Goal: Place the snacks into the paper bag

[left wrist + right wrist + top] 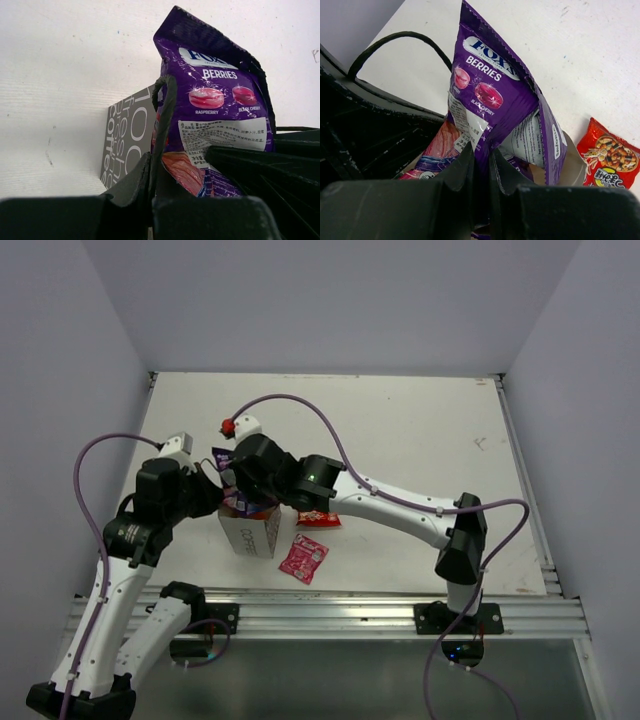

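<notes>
The white paper bag stands upright near the table's front, its grey lettering facing the near table edge. My left gripper is shut on the bag's dark cord handle at the rim. My right gripper is shut on the lower edge of the purple packet, which stands half inside the bag's mouth. An orange-pink packet lies inside the bag beneath it. The red chip bag lies on the table just right of the bag. The small pink-red sachet lies in front of it.
The left arm's black body crowds the bag's left side, and the other cord handle loops above it. A metal rail runs along the near table edge. White walls enclose the table on three sides.
</notes>
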Robot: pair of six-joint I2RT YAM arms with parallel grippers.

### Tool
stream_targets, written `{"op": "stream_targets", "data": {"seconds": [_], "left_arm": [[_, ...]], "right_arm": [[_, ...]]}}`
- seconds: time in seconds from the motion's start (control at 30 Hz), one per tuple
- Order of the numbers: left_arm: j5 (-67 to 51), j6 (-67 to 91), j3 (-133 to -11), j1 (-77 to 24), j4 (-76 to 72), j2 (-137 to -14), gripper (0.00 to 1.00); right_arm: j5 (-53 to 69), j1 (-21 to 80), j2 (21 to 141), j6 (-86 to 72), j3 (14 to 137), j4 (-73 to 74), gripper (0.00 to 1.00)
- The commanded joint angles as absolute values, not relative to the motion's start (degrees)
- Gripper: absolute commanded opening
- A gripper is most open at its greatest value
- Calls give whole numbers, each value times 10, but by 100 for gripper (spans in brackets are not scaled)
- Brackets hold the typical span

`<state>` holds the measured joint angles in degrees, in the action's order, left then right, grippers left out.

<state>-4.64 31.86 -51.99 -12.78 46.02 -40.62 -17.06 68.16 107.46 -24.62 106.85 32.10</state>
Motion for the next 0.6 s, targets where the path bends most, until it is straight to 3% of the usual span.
{"op": "stream_targets", "data": {"seconds": [0.0, 0.57], "left_arm": [[-61, 316, -545, -129, 432, -397, 0], [-60, 311, -545, -129, 436, -387, 0]], "right_arm": [[-148, 700, 1115, -236, 1099, 351, 0], [-199, 733, 1157, -207, 1083, 442, 0]]}}
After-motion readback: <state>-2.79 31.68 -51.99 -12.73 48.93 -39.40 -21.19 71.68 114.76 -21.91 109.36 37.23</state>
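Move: The coffee paper bag stands below the right hand, its middle roughly 3 cm to the right, 2 cm back and 16 cm down. From that hand the red nut packet lies about 8 cm ahead and 18 cm right, and the pink packet some 7 cm back and 14 cm right, both 25 cm down on the table. From the left hand, the paper bag's middle is about 7 cm right, level ahead, and 13 cm below. Lower the right gripper about 6 cm into the mouth of the paper bag, easing back a little late on and tipping the fingertips some 10 degrees further down, with the purple berries packet still pinched shut between the fingers. Keep the left gripper closed on the bag's handle, letting it shift only about 1 cm. ##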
